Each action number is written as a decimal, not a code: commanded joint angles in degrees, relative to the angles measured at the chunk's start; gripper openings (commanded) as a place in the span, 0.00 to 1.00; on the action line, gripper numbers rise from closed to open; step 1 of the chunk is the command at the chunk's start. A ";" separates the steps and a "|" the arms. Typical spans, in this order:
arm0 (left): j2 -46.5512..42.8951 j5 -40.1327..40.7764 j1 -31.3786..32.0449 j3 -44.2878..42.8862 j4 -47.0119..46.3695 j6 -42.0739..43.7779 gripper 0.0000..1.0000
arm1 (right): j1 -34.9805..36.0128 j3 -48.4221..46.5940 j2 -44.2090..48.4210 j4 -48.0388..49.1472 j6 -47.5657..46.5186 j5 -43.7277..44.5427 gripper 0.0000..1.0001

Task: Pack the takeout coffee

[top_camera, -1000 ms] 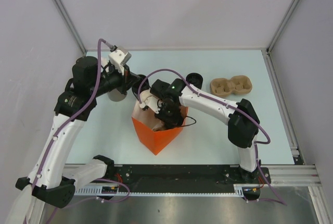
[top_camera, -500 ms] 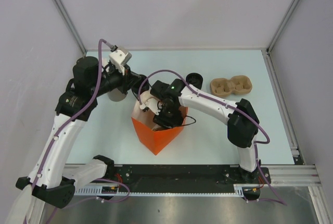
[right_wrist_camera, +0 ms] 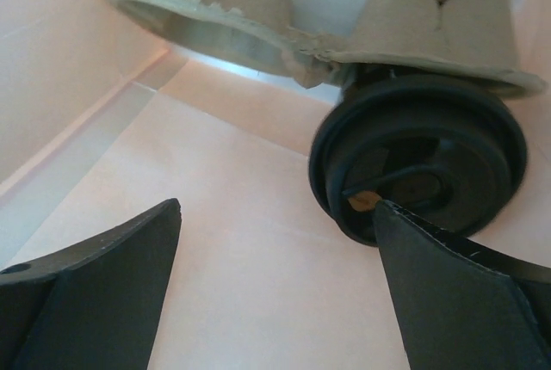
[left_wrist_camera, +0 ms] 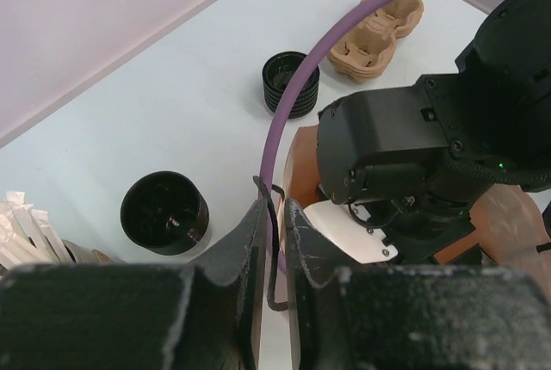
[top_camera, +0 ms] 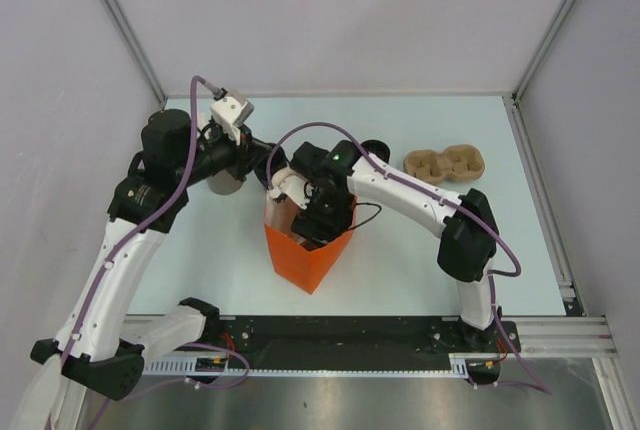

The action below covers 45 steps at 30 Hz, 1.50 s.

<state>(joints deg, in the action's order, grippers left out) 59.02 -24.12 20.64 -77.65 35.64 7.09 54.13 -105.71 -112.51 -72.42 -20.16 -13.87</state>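
Observation:
The takeout coffee (right_wrist_camera: 419,163), a black cup with a black lid, rests in a pocket of a cardboard carrier (right_wrist_camera: 258,4) inside the orange paper bag (top_camera: 305,262). My right gripper (right_wrist_camera: 277,206) is down in the bag, open wide, its right finger just beside the lid and nothing between the jaws. My left gripper (left_wrist_camera: 274,215) is at the bag's far left rim. Its jaws stand a narrow gap apart, with the bag's thin black handle (left_wrist_camera: 273,254) running loose between them.
An open black cup without a lid (left_wrist_camera: 164,212) and white straws (left_wrist_camera: 21,232) are left of the bag. A stack of black lids (top_camera: 374,148) and a second cardboard carrier (top_camera: 444,164) lie behind and right of it.
My right gripper has opened wide and let go of the coffee inside the bag. The left jaws have parted slightly around the handle. The bag has shifted a little to the right and narrowed.

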 commanded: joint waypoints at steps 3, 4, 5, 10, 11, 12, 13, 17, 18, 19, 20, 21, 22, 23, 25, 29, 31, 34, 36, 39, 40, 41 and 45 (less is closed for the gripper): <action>-0.93 0.21 0.45 0.56 -1.54 0.64 0.20 | -0.69 -5.37 2.20 -1.49 -1.19 0.07 1.00; -1.02 0.30 0.45 0.57 -1.62 0.55 0.21 | -0.78 -5.82 2.38 -1.67 -1.19 -0.10 1.00; -1.02 0.30 0.45 0.74 -1.62 0.64 0.22 | -0.78 -6.34 2.38 -2.02 -1.28 -0.45 1.00; -1.02 0.39 0.45 1.01 -1.71 0.64 0.23 | -0.78 -8.28 2.56 -2.72 -1.46 -0.81 1.00; -1.02 0.39 0.45 1.01 -1.71 0.64 0.23 | -0.78 -8.54 2.56 -2.81 -1.46 -0.81 1.00; -1.02 0.39 0.45 1.09 -1.80 0.64 0.23 | -0.78 -8.98 2.56 -2.99 -1.55 -0.72 1.00; -1.02 0.39 0.45 1.09 -1.71 0.64 0.23 | -0.78 -9.25 2.64 -3.25 -1.55 -0.72 1.00; -0.84 0.39 0.45 1.27 -2.06 0.55 0.24 | -0.87 -9.43 3.35 -3.43 -1.98 -1.25 1.00; -0.84 0.30 0.45 1.27 -2.06 0.55 0.24 | -0.87 -9.34 3.52 -3.60 -1.99 -1.34 1.00; -0.67 0.30 0.45 1.27 -2.06 0.55 0.24 | -0.95 -9.25 3.70 -3.52 -2.16 -1.34 1.00; -0.75 0.30 0.45 1.10 -2.06 0.47 0.24 | -1.04 -9.25 3.87 -3.43 -2.16 -1.34 1.00; -0.75 0.30 0.45 1.01 -1.98 0.55 0.24 | -1.13 -9.25 4.14 -3.34 -2.16 -1.34 1.00; -0.75 0.21 0.45 1.01 -1.98 0.47 0.24 | -1.30 -9.16 4.31 -3.08 -2.16 -1.34 1.00; -0.75 0.21 0.45 1.01 -1.98 0.47 0.23 | -1.48 -9.07 4.40 -2.81 -2.07 -1.25 1.00; -1.02 0.12 0.45 1.01 -1.98 0.38 0.23 | -1.66 -9.07 4.84 -2.55 -2.07 -1.34 1.00; -1.10 0.48 0.45 1.18 -2.06 0.47 0.21 | -1.83 -8.81 5.81 -2.37 -2.07 -1.60 1.00; -1.10 0.48 0.45 1.27 -2.06 0.47 0.20 | -1.83 -8.72 6.68 -1.94 -2.16 -1.86 1.00; -1.19 0.48 0.45 1.27 -2.15 0.47 0.20 | -1.83 -8.20 7.56 -1.32 -2.16 -2.04 1.00; -1.11 0.48 0.45 1.27 -2.15 0.47 0.20 | -1.83 -8.02 7.92 -1.14 -2.07 -2.21 1.00; -1.28 0.56 0.45 1.27 -2.15 0.47 0.20 | -1.92 -7.84 8.36 -0.97 -1.99 -2.39 1.00; -1.19 0.65 0.45 1.27 -2.15 0.47 0.20 | -1.92 -7.84 8.45 -0.97 -1.99 -2.48 1.00; -1.28 0.65 0.45 1.27 -2.06 0.55 0.20 | -1.92 -7.84 8.71 -0.88 -1.99 -2.57 1.00; -1.19 0.83 0.45 1.53 -2.15 0.55 0.20 | -2.27 -7.84 9.67 -0.35 -1.90 -2.66 1.00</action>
<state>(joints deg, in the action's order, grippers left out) 57.98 -24.91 21.34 -76.62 31.68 7.44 52.60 -112.36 -108.86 -75.00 -21.54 -14.46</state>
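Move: The right hand is down inside the bag with its fingers open; the coffee stands about 6 cm ahead of it, 2 cm to its right and 6 cm lower. The cup carrier's middle is roughly 5 cm ahead, 3 cm left and 8 cm below that hand. From the left hand, with the bag handle at its fingertips, the coffee lies some 13 cm right, 1 cm back and 29 cm down. Fingers wide, the right hand rises about 5 cm away from the coffee; the left still pinches the handle. ##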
